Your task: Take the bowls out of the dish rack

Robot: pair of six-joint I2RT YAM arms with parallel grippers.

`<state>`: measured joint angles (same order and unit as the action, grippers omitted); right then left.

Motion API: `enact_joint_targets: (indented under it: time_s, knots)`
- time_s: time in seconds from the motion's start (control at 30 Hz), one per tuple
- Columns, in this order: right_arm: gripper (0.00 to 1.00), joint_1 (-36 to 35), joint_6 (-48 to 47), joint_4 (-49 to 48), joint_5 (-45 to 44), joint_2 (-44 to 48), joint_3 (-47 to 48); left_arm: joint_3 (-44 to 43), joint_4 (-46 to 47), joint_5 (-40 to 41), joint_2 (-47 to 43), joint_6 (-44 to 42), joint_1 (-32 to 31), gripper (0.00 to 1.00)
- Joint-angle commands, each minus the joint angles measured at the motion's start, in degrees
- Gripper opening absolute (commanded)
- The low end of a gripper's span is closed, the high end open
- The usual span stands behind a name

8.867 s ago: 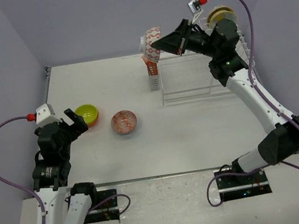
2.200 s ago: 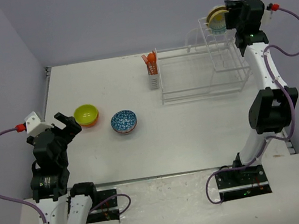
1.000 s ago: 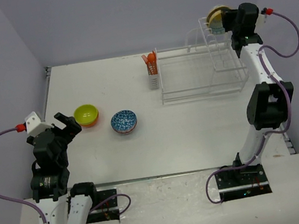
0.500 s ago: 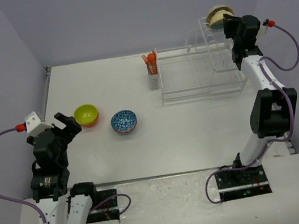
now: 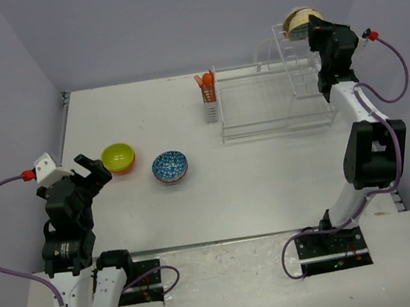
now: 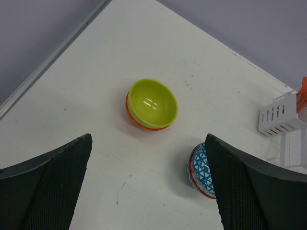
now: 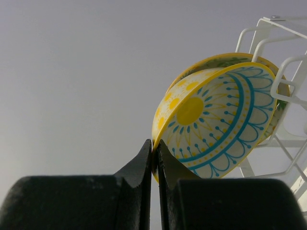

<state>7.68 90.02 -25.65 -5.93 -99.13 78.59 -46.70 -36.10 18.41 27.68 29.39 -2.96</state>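
Note:
The white wire dish rack [image 5: 275, 102] stands at the back right. In its tall slotted part a yellow-rimmed bowl with a blue pattern [image 7: 220, 120] stands on edge, with a second bowl [image 7: 216, 62] close behind it. My right gripper [image 7: 154, 146] is shut on the front bowl's rim; from above it sits at the rack's top [image 5: 312, 25]. A lime-green bowl [image 6: 152, 104] and a blue patterned bowl [image 6: 200, 170] rest on the table at the left, each showing an orange-red edge beneath. My left gripper [image 6: 147, 143] hovers open above them, holding nothing.
A small white cutlery basket [image 5: 209, 99] with orange utensils stands at the rack's left end. The low flat section of the rack holds nothing visible. Grey walls close in the table behind and on both sides.
The right gripper has closed onto the bowl's rim, and its wrist has moved far to the right, to the top of the rack. The left arm and the table bowls have not moved.

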Motion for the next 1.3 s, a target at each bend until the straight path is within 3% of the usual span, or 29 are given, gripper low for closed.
enact_joint_targets:
  time_s: [0.0, 0.87, 1.27]
  knots:
    - [0.00, 0.5, 2.2, -10.3, 0.0, 3.1, 0.5, -0.5, 1.5, 0.0, -0.3, -0.5, 0.1, 1.00]
    - [0.00, 1.1, 5.0, -11.0, 2.9, 9.3, -4.0, -0.4, 1.6, -0.1, -0.6, -0.6, 0.1, 1.00]
    - [0.00, 1.1, 3.2, -13.5, 9.9, 12.6, -5.9, -0.3, 2.1, -1.0, -1.0, -0.9, 0.1, 1.00]
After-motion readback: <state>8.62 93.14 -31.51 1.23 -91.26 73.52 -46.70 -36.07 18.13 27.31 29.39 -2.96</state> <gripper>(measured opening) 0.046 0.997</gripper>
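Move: The yellow-dotted bowl hangs in my right fingers. Its likely place, the blue-patterned bowl's stack, is about 55 cm left, 19 cm back and 33 cm below. The green bowl's stack is 74 cm left and 12 cm back, the utensil caddy 36 cm left and level, both some 30 cm down; the leaf bowl is 5 cm ahead, left and below. From my idle left hand the blue stack is 15 cm ahead, 16 cm right, 22 cm lower. Keeping the rim of the yellow-dotted bowl pinched in my right fingers, I lift it about 5 cm up off the rack and draw it some 4 cm back, away from the leaf bowl. I start slowly, then swing a little left near the end, while the wrist tips the fingers up by around 10 degrees and turns slightly counter-clockwise. ##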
